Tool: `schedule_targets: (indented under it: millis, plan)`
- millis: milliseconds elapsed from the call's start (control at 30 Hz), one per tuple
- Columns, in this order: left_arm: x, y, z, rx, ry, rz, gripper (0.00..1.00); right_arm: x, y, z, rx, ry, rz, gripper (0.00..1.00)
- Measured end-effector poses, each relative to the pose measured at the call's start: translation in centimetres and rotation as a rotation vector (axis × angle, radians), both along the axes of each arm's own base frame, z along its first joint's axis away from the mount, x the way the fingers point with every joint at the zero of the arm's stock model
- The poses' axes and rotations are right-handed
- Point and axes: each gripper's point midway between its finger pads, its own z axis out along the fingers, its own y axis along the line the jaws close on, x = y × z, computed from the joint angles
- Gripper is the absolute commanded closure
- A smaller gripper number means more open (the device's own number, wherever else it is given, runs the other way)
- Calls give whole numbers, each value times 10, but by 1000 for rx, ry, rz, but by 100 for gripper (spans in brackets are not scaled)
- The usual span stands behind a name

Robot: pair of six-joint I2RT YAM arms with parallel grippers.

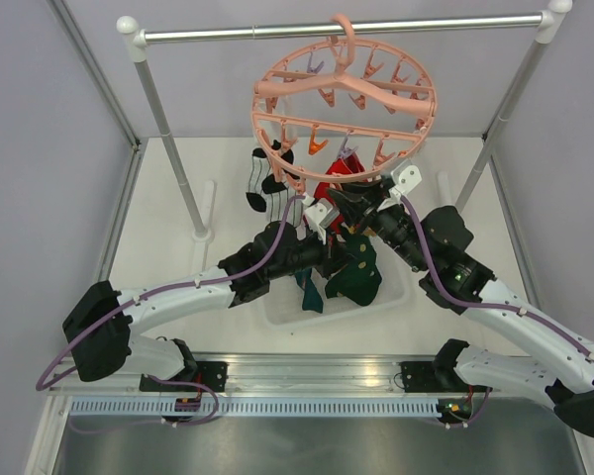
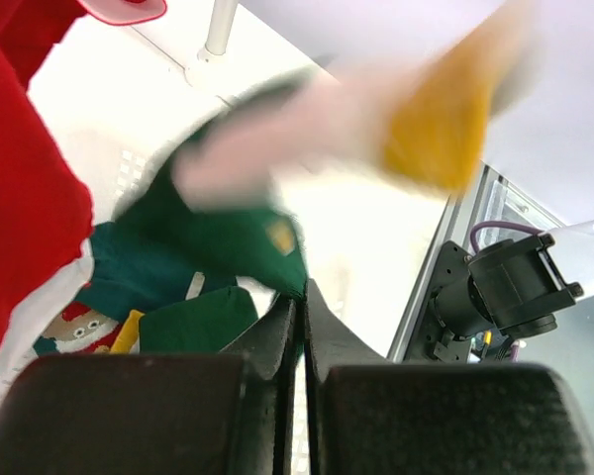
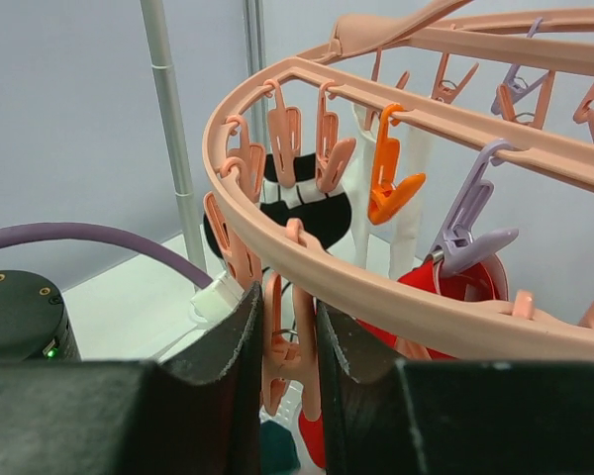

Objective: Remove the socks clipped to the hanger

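The pink ring hanger point(image 1: 345, 109) hangs from the rail, and its rim point(image 3: 396, 287) crosses the right wrist view. My right gripper point(image 3: 289, 341) is shut on a pink clip point(image 3: 299, 346) under the rim, with a red sock point(image 3: 315, 443) just below it. Another red sock point(image 3: 465, 287) and a black-and-white striped sock point(image 1: 267, 183) stay clipped. My left gripper point(image 2: 301, 297) is shut on the edge of a dark green sock point(image 2: 233, 237), lower down over the tray. A red sock point(image 2: 20, 198) fills the left of that view.
A white perforated tray point(image 1: 277, 307) under the hanger holds dark green socks point(image 1: 354, 277). The silver rail point(image 1: 277, 33) stands on two posts point(image 1: 173, 148). An orange clip dangles empty. A blurred part of the green sock hangs close to the left wrist camera.
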Motion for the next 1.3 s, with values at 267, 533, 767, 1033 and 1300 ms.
schedule_targets:
  millis: [267,533,767,1033,1300]
  plan:
    - [5,3,1,0,-7,32,98,2,-2,0,3,2,-16,91]
    - [8,9,6,-9,-19,64,98,1,-5,2,17,7,-23,91]
    - [17,20,-13,30,-10,144,98,-1,-12,8,31,0,-40,91]
    - [21,30,-35,73,4,188,98,-1,-21,10,28,-3,-76,91]
    - [24,41,-60,125,20,236,91,-3,-41,16,34,-10,-144,91]
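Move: From the left hand, which already grips the green sock, the white bin's middle lies roughly 3 cm ahead, 2 cm left and 20 cm below; the socks in the bin lie 4 cm ahead, 6 cm right, 21 cm down. The right hand already squeezes a pink clip between its pads; the orange clip is about 12 cm ahead and 4 cm left, the purple clip 11 cm ahead and 1 cm right, both level, with the red sock 12 cm below the purple one. Drawing the already freed green sock away from the squeezed pink clip, the left hand eases a little left and forward, then sinks about 6 cm towards the bin, drifting some 4 cm left overall, still pinching the sock. The right hand keeps the clip squeezed and, after a near pause, carries it about 4 cm right and slightly up, turning slightly clockwise. ##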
